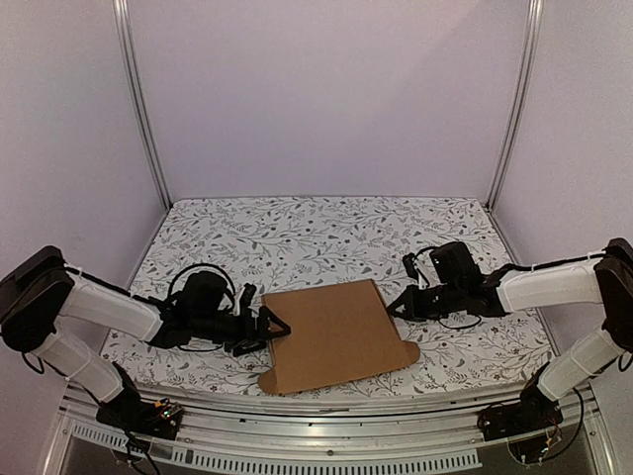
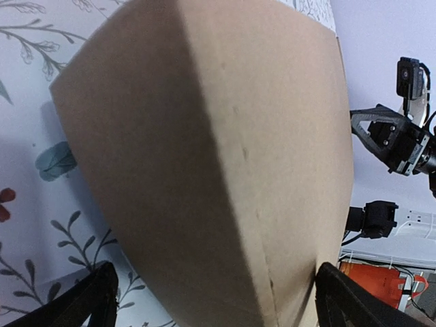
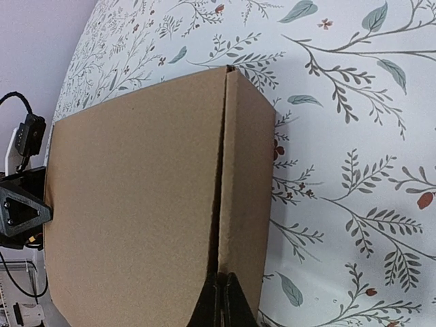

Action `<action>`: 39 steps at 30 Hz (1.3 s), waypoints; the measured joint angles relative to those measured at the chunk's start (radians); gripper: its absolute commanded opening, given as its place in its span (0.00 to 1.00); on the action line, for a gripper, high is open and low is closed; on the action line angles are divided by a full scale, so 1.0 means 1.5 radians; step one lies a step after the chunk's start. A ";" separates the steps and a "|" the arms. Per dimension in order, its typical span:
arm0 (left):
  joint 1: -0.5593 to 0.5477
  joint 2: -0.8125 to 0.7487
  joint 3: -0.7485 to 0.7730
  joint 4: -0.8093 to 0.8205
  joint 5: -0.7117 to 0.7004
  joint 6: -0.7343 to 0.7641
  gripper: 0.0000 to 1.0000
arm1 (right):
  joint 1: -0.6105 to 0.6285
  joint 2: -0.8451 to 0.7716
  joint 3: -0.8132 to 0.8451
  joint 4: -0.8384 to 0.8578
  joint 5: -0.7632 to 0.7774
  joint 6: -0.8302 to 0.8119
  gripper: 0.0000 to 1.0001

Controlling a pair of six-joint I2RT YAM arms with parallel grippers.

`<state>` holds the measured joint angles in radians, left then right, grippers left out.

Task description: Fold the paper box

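The paper box (image 1: 336,334) is a flat, closed brown cardboard mailer lying on the floral table near the front edge. My left gripper (image 1: 275,328) is at its left edge, open wide. In the left wrist view the box (image 2: 204,150) fills the space ahead, with one black fingertip on each side of it (image 2: 218,310). My right gripper (image 1: 398,305) is at the box's right edge, shut. In the right wrist view its joined tips (image 3: 223,303) rest on the seam between the lid and side wall of the box (image 3: 136,204), with nothing between them.
A floral cloth (image 1: 297,237) covers the table, enclosed by pale walls and two aluminium posts (image 1: 143,109). A metal rail (image 1: 336,426) runs along the front edge by the arm bases. Small cardboard tabs stick out at the box's front left (image 1: 267,382) and right (image 1: 410,351).
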<state>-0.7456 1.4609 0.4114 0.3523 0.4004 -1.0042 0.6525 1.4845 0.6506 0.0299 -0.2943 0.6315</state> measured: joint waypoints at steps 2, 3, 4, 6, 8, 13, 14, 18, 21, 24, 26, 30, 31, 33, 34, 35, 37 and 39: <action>0.000 0.008 -0.003 0.022 0.004 -0.012 1.00 | -0.003 -0.010 -0.011 0.004 0.001 0.003 0.00; 0.000 0.010 -0.005 0.028 0.005 -0.015 0.99 | -0.004 -0.016 -0.017 0.004 0.002 0.004 0.00; 0.000 0.012 -0.006 0.036 0.006 -0.020 1.00 | -0.005 -0.022 -0.022 0.004 0.003 0.006 0.00; 0.000 0.016 -0.008 0.050 0.008 -0.029 1.00 | -0.008 -0.032 -0.031 0.004 0.004 0.008 0.00; 0.000 0.022 -0.012 0.071 0.011 -0.040 0.99 | -0.009 -0.038 -0.037 0.005 0.005 0.010 0.00; 0.000 0.043 -0.013 0.135 0.028 -0.065 0.98 | -0.010 -0.045 -0.045 0.009 0.011 0.012 0.00; 0.000 0.047 -0.013 0.145 0.030 -0.069 0.97 | -0.010 -0.047 -0.047 0.009 0.012 0.012 0.00; 0.000 0.065 -0.020 0.204 0.043 -0.091 0.94 | -0.012 -0.052 -0.052 0.011 0.016 0.012 0.00; 0.000 0.076 -0.027 0.239 0.049 -0.107 0.91 | -0.012 -0.058 -0.057 0.011 0.017 0.012 0.00; 0.000 0.081 -0.031 0.266 0.057 -0.119 0.88 | -0.012 -0.062 -0.060 0.010 0.018 0.013 0.00; 0.000 0.082 -0.032 0.280 0.060 -0.127 0.85 | -0.012 -0.062 -0.060 0.010 0.019 0.013 0.00; 0.000 0.082 -0.032 0.301 0.065 -0.139 0.77 | -0.012 -0.065 -0.063 0.011 0.020 0.013 0.00; 0.000 0.082 -0.032 0.304 0.066 -0.141 0.74 | -0.012 -0.066 -0.064 0.010 0.020 0.013 0.00; 0.000 0.081 -0.032 0.308 0.068 -0.145 0.68 | -0.013 -0.068 -0.066 0.011 0.021 0.013 0.00; 0.000 0.081 -0.032 0.310 0.070 -0.149 0.66 | -0.013 -0.069 -0.067 0.011 0.021 0.013 0.00; 0.001 0.080 -0.032 0.311 0.071 -0.149 0.63 | -0.013 -0.070 -0.067 0.010 0.021 0.014 0.00; 0.001 0.079 -0.032 0.312 0.075 -0.154 0.59 | -0.013 -0.071 -0.068 0.010 0.021 0.015 0.00; 0.001 0.079 -0.032 0.313 0.077 -0.160 0.55 | -0.013 -0.075 -0.068 0.009 0.021 0.015 0.00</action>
<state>-0.7448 1.5787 0.3630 0.8215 0.5159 -1.2438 0.6334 1.3716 0.5484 0.0437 -0.2630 0.6540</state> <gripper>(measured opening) 0.649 0.005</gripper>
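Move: The closed-up paper box lies flat between the hands, its middle about 13 cm right of the left hand and level with it. The left hand's wide-open fingers are already at the box's left side, whose middle is only some 2 cm right and 2 cm back; the left front ear sticks out about 10 cm back. From the right hand, the middle of the box's right side is about 4 cm back and 1 cm left, and the right front ear some 10 cm back and 4 cm right. The left hand rises about 4 cm and pushes 3 cm to the right onto the box's left side, tipping its fingers up by nearly 20 degrees towards level, then partly closes them so that they clamp the side wall across its height, one finger over the lid and the other low under the bottom edge. The right hand keeps its shut fingertips on the seam at the top of the box's right side and goes with that side a good 2 cm to the right and about 1 cm back, turning only slightly clockwise. ##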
